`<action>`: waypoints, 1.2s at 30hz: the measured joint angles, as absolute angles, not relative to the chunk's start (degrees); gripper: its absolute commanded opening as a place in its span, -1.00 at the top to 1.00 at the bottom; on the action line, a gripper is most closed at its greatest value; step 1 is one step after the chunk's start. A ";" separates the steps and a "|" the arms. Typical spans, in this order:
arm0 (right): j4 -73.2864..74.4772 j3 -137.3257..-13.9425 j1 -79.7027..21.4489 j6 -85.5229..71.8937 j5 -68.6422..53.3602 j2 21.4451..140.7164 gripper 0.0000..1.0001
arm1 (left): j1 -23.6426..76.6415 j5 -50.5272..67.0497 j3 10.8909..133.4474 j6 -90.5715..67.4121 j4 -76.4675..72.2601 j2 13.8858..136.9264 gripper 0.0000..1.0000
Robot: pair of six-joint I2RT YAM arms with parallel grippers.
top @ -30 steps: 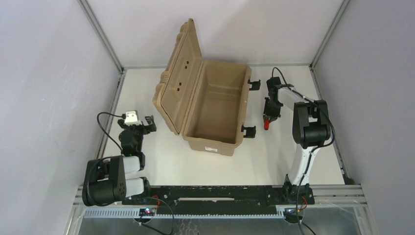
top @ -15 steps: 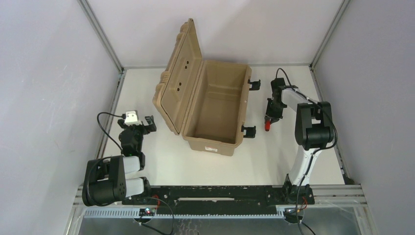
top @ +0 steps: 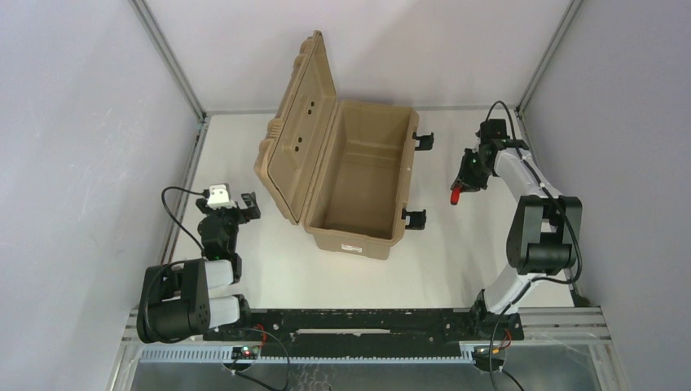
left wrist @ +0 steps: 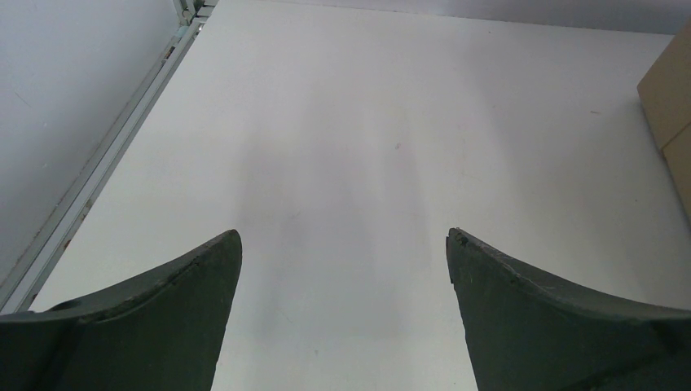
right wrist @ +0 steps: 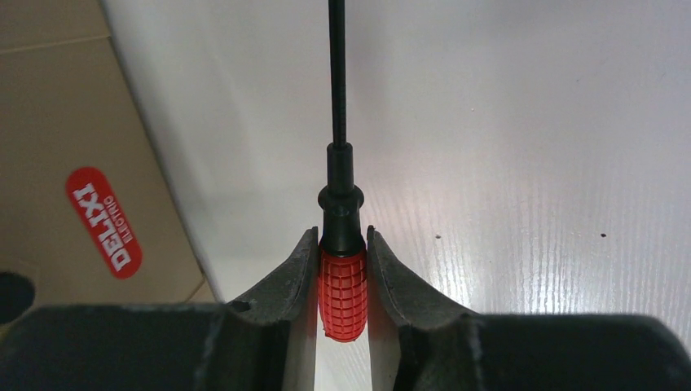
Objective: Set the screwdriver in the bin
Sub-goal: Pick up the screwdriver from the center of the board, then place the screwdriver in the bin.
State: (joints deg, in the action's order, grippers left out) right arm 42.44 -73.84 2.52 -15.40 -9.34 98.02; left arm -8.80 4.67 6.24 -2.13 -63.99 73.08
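The bin (top: 358, 175) is a tan box standing open mid-table, its ribbed lid (top: 297, 122) raised to the left and black latches on its right side. My right gripper (top: 466, 183) is shut on the screwdriver (top: 458, 194) and holds it above the table, right of the bin. In the right wrist view the red gridded handle (right wrist: 342, 293) sits between the fingers and the thin dark shaft (right wrist: 337, 73) points away; the bin's wall (right wrist: 73, 163) with a red sticker lies to the left. My left gripper (top: 238, 205) is open and empty, low at the left of the bin.
Metal frame rails (top: 183, 187) border the white table at left, back and right. In the left wrist view my open fingers (left wrist: 163, 318) frame bare table, with the bin's corner (left wrist: 672, 98) at the right edge.
My right gripper has lifted the screwdriver off the table and moved it up and to the right, away from the bin's front latch. The left arm has not moved.
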 measured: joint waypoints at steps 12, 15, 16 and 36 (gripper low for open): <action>44.40 -73.12 5.54 -15.09 -18.63 87.09 1.00 | -8.80 4.67 6.24 -2.13 -63.99 73.08 -1.00; 44.56 -73.12 6.04 -15.18 -20.69 83.85 1.00 | -8.80 4.67 6.24 -2.13 -63.99 73.08 -1.00; 44.71 -73.12 6.07 -15.35 -21.39 82.89 1.00 | -8.80 4.67 6.24 -2.13 -63.99 73.08 -1.00; 49.67 -90.11 -3.92 -24.29 -23.27 75.50 1.00 | -8.80 4.67 6.24 -2.13 -63.99 73.08 -1.00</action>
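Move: The right hand already holds the red-handled screwdriver, about 9 cm above the table. From it the open bin's middle lies some 25 cm to the left, 2 cm farther out and about level in height. The bin's near latch is around 12 cm left and 8 cm back, the far latch about 9 cm left and 11 cm ahead. From the idle left hand, the bin is roughly 35 cm to the right and 5 cm ahead. Keeping its pinch on the red handle, the right hand lifts the screwdriver about 24 cm, easing back a little, then in the second half also swings left, to the bin's side, by some 8 cm. The wrist tilts roughly 30 degrees meanwhile, bringing the downward fingers out forward and somewhat to the left. ##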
